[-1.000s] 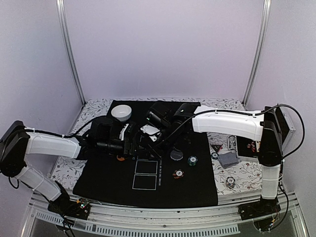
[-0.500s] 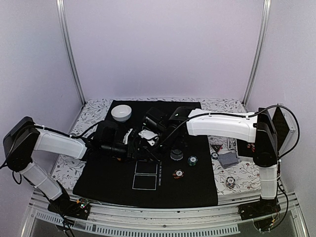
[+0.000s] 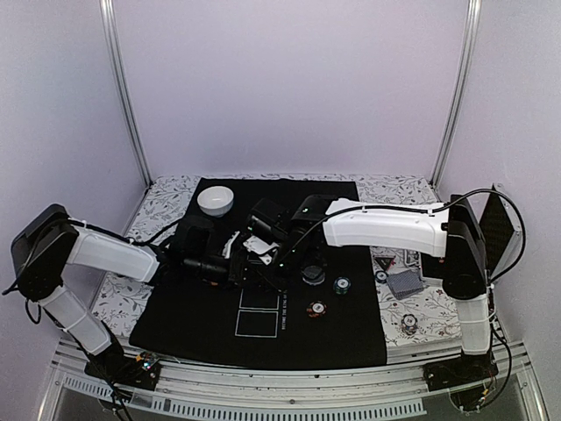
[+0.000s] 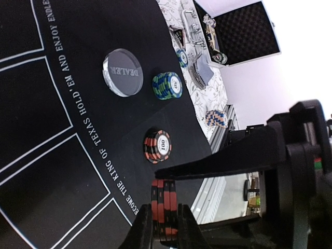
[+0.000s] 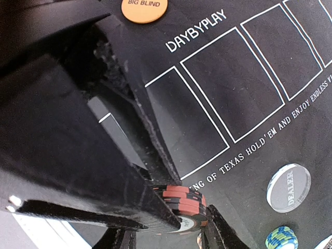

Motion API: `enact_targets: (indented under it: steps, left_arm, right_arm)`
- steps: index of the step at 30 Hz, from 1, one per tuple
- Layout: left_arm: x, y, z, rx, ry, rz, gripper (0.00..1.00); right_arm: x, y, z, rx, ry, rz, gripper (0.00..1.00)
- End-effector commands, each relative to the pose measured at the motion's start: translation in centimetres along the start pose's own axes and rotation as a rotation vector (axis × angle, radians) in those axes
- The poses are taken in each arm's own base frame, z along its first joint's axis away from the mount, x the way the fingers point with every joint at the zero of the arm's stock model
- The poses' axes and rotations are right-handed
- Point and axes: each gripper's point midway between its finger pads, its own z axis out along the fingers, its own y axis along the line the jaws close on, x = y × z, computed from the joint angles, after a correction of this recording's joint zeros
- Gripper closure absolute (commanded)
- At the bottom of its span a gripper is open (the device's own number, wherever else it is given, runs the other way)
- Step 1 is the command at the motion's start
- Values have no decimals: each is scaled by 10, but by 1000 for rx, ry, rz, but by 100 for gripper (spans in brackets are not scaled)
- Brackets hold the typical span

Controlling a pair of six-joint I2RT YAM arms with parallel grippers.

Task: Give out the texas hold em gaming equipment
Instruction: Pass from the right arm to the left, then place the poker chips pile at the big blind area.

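Note:
A red-and-black chip stack (image 4: 166, 218) hangs above the black mat (image 3: 193, 307), caught between both grippers. My left gripper (image 4: 165, 228) is shut on its flat faces. My right gripper (image 5: 171, 233) is shut across its rim (image 5: 184, 203); one right finger shows as a black bar (image 4: 223, 162) in the left wrist view. In the top view the two grippers meet at mid-mat (image 3: 261, 259), and the stack is hidden there. On the mat lie a clear dealer button (image 4: 123, 72), a teal chip stack (image 4: 167, 85) and a second red-black stack (image 4: 157, 146).
An orange big blind disc (image 5: 144, 7) lies on the mat. A white bowl (image 3: 216, 200) stands at the mat's back left. Off the mat to the right lie grey-blue cards (image 3: 404, 282), a chip stack (image 3: 409, 323), a small triangle (image 3: 384, 261) and an open case (image 4: 238, 31).
My right arm has carried the red-black stack leftward to the left gripper. The left gripper's jaws have closed onto the stack.

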Motion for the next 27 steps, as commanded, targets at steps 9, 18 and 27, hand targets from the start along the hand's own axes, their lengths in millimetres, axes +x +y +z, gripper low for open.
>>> enact_targets:
  steps: [9, 18, 27]
  left_arm:
    - [17, 11, 3, -49, 72, 22, 100]
    - [17, 59, -46, -246, -39, -52, 100]
    - [-6, 117, -147, -401, -388, -249, 100]
  right_arm:
    - [-9, -1, -2, 20, -29, -8, 68]
    - [-8, -7, -25, 44, -71, 4, 15]
    - [1, -23, -34, 127, -66, 7, 6]
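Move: Both hands already grip the same red chips, some 10 cm above the mat. From the left hand the orange BIG BLIND disc lies about 13 cm left and 6 cm ahead, the row of blue chips about 16 cm left and 9 cm ahead. From the right hand those held chips are right between its fingers; the other red stack stands about 14 cm right and 3 cm back, the DEALER disc 14 cm right and 5 cm ahead. Right fingers open; the left keeps its pinch and carries the red chips about 14 cm left, towards BIG BLIND. ##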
